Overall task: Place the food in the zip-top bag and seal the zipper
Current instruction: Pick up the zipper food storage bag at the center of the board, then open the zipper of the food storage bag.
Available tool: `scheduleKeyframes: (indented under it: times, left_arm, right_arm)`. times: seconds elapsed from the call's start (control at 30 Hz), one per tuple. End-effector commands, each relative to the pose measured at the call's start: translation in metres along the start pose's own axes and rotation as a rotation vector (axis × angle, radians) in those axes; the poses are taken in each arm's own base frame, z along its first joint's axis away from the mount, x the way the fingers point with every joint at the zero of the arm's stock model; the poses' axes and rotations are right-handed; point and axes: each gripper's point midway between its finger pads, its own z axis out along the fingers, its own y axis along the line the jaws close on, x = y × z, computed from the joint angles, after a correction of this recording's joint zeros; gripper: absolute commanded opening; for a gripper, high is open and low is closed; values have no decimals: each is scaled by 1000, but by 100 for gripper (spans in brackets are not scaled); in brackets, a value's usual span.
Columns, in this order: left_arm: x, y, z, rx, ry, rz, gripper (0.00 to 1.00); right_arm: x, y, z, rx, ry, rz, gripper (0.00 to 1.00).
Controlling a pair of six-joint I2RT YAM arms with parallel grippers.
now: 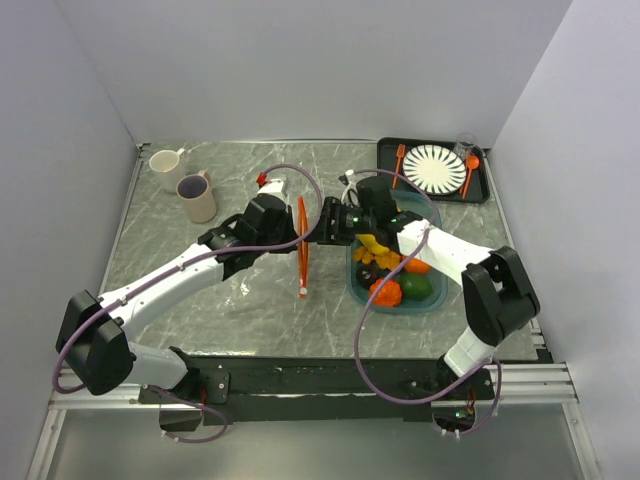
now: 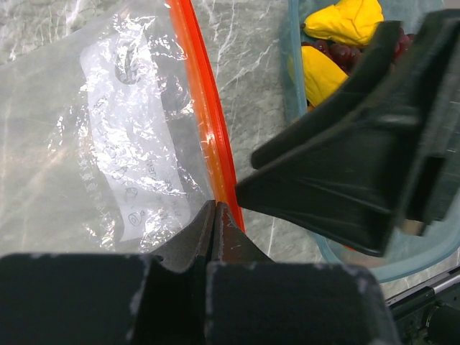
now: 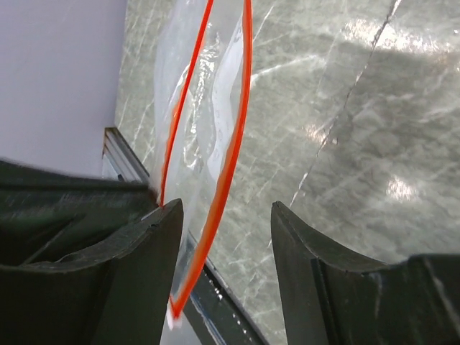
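Note:
The clear zip-top bag (image 1: 303, 262) hangs edge-on over the middle of the table, its orange-red zipper (image 2: 205, 108) running upward. My left gripper (image 1: 290, 228) is shut on the bag's zipper edge (image 2: 215, 207). Just to the bag's right, my right gripper (image 1: 322, 222) is open. One strip of the parted zipper (image 3: 233, 136) passes between its jaws (image 3: 226, 215) and the other runs behind its left finger (image 3: 136, 251). The food (image 1: 392, 275), yellow, orange, green and purple pieces, lies in a teal tray (image 1: 350, 275) under the right arm. Yellow pieces (image 2: 345, 21) show in the left wrist view.
Two cups (image 1: 168, 165) (image 1: 197, 197) stand at the back left. At the back right, a black tray (image 1: 385, 150) holds a striped plate (image 1: 432, 168), an orange fork (image 1: 399, 158), an orange spoon (image 1: 468, 175) and a clear glass (image 1: 464, 145). Walls enclose the table.

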Motion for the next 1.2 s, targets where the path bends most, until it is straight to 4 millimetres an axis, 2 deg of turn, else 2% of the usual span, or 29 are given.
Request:
scheduleKeyframes:
  times: [0.0,0.1,0.13,0.2,0.23,0.33,0.47,0.53,0.63,0.7,0.73,0.87,0.93,0.97,1.07,1.17]
  left_arm:
    - [-15,-9,-2,42,-46,7,1]
    - [-17,-11,-2,44,-42,15,1]
    - [-17,-9,-2,33,-44,12,1]
    - [-18,-6,-6,34,-56,6,1]
    - [-19,-3,-7,28,-63,-1,1]
    - [-20,20,-13,-42,-73,-22,1]
    - [-26,72,-20,-147,-89,-95,1]
    - [-29,89,-25,-167,-104,-111,1]
    - [-35,82,-29,-121,-108,-88,1]
    - [-41,66,-28,-42,-103,-83,16]
    - [-42,60,-27,-15,-103,-86,16]
    - [-45,34,-28,118,-92,-102,30]
    - [-44,18,-31,201,-78,-91,48]
    - [-44,14,-33,222,-77,-83,53]
    - [-34,-2,-36,260,-57,-31,63]
    - [-20,-9,-35,226,-28,0,63]
  right_arm:
    - [-16,20,12,-53,-24,-39,59]
    - [-13,15,23,-51,2,-28,54]
    - [-9,13,28,-55,22,-19,49]
    - [-8,15,32,-85,30,-19,45]
    - [-5,13,35,-92,43,-11,31]
    - [-3,7,37,-72,37,9,0]
    - [-11,1,35,-23,-24,25,0]
    - [-13,3,34,-1,-43,20,0]
    - [-15,15,38,10,-45,4,0]
    - [-12,17,42,37,-40,8,0]
    - [-12,25,44,35,-44,2,0]
    - [-15,31,45,58,-74,24,0]
    - [-20,32,43,75,-100,27,0]
    - [-20,31,43,84,-103,27,0]
    - [-24,29,42,107,-119,24,0]
    - [-29,31,42,111,-130,24,0]
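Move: Hanging from the shut left fingers, the bag has its orange zipper edge running away from the robot. The middle of that edge lies about 2 cm right of the left hand and 1 cm below it. From the open right hand, the same edge is some 3 cm left and 3 cm lower, with no lead ahead. The blue bin is about 18 cm right of the right hand and level with it, 10 cm down; the orange pepper is 16 cm right, 10 cm back, 9 cm down. Sinking about 3.5 cm and easing 2 cm left, the right hand closes its fingers on the near strip of the zipper edge. The left hand then sweeps about 10 cm left, away from the right, before it opens, lets go of the bag and returns some 6 cm right, swinging clockwise. The right keeps its pinch and drifts another 2 to 3 cm left. ##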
